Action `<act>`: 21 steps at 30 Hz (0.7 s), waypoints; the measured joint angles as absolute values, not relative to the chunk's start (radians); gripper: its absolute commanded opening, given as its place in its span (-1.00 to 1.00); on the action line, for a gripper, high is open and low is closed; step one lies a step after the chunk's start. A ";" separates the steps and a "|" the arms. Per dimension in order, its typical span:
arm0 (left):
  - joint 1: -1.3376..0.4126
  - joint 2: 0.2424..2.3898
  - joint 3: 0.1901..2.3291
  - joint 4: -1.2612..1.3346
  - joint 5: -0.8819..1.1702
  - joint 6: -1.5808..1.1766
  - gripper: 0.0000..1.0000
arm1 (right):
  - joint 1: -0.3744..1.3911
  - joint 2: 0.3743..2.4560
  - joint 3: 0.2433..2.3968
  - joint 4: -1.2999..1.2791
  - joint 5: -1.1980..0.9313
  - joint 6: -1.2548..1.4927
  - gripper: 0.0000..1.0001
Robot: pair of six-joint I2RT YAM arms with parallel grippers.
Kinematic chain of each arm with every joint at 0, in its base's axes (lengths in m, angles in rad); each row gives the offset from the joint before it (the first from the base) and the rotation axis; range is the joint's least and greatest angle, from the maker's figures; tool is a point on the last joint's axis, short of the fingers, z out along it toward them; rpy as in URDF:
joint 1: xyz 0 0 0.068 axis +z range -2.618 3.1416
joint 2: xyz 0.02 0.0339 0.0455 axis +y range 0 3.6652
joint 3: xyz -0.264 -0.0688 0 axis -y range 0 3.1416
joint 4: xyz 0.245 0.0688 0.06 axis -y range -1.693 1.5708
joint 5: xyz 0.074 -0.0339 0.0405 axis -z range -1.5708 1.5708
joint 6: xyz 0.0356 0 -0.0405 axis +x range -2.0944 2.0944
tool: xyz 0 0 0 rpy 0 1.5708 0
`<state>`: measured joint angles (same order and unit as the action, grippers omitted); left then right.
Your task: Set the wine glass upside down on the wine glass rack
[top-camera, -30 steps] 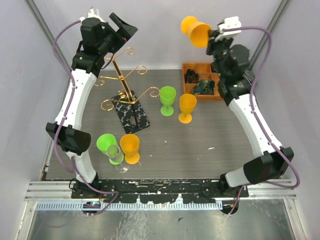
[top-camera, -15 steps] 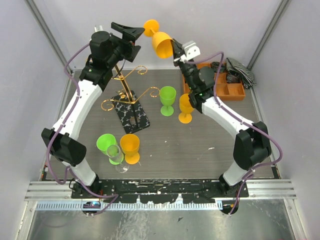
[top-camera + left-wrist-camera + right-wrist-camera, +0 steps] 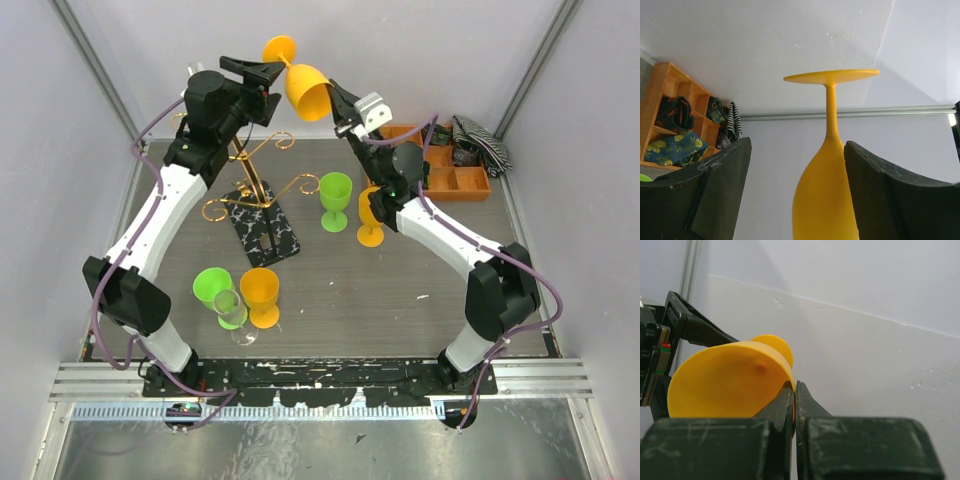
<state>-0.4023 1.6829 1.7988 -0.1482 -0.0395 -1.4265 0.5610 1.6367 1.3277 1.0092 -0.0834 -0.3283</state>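
My right gripper is shut on the rim of an orange wine glass and holds it high above the back of the table, tilted with its foot up and to the left. In the right wrist view my gripper pinches the glass wall. My left gripper is open, its jaws on either side of the glass near the stem. In the left wrist view my gripper has the glass close to the right finger; whether they touch I cannot tell. The gold wire wine glass rack stands below on its black marbled base.
A green glass and an orange glass stand upright right of the rack. A green, a clear and an orange glass cluster at the front left. An orange wooden box with small items sits at the back right.
My right arm swung left carrying the orange glass from the back right toward the left gripper. My left gripper turned and now has the glass between its open jaws.
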 measured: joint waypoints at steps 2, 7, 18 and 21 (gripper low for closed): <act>-0.402 1.679 1.797 -0.138 -0.047 -1.430 0.55 | 0.562 1.637 1.321 1.008 -0.090 -0.330 -0.99; -0.404 1.667 1.781 -0.093 -0.063 -1.447 0.45 | 0.576 1.637 1.294 1.006 -0.099 -0.338 -0.99; -0.415 1.660 1.741 -0.065 -0.083 -1.464 0.10 | 0.611 1.637 1.280 1.010 -0.105 -0.325 -0.99; -0.415 1.658 1.731 -0.065 -0.090 -1.466 -0.11 | 0.620 1.637 1.280 1.011 -0.104 -0.323 -0.99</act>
<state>-0.4152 1.6585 1.7306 -0.0650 -0.0898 -1.4658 0.6201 1.6367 1.2804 1.0111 -0.1040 -0.3229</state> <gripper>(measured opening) 0.533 0.042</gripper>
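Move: Beside the open left gripper, the held orange wine glass has its middle about 2 cm ahead, 3 cm to the right and 2 cm above. The gold rack is roughly 13 cm back, 6 cm to the left and 25 cm below that hand. From the right hand, which pinches the rim, the left gripper is about 9 cm left, 1 cm ahead and 1 cm higher; the standing green goblet is some 5 cm back, 1 cm left and 38 cm below. Bringing the glass stem-first to the left gripper, the right hand keeps its pinch on the rim and goes about 3 cm left, 2 cm down and slightly back. The left hand rises some 1.5 cm, then sinks back, while its fingers draw from wide to about half open on either side of the stem, not yet clamping it. ##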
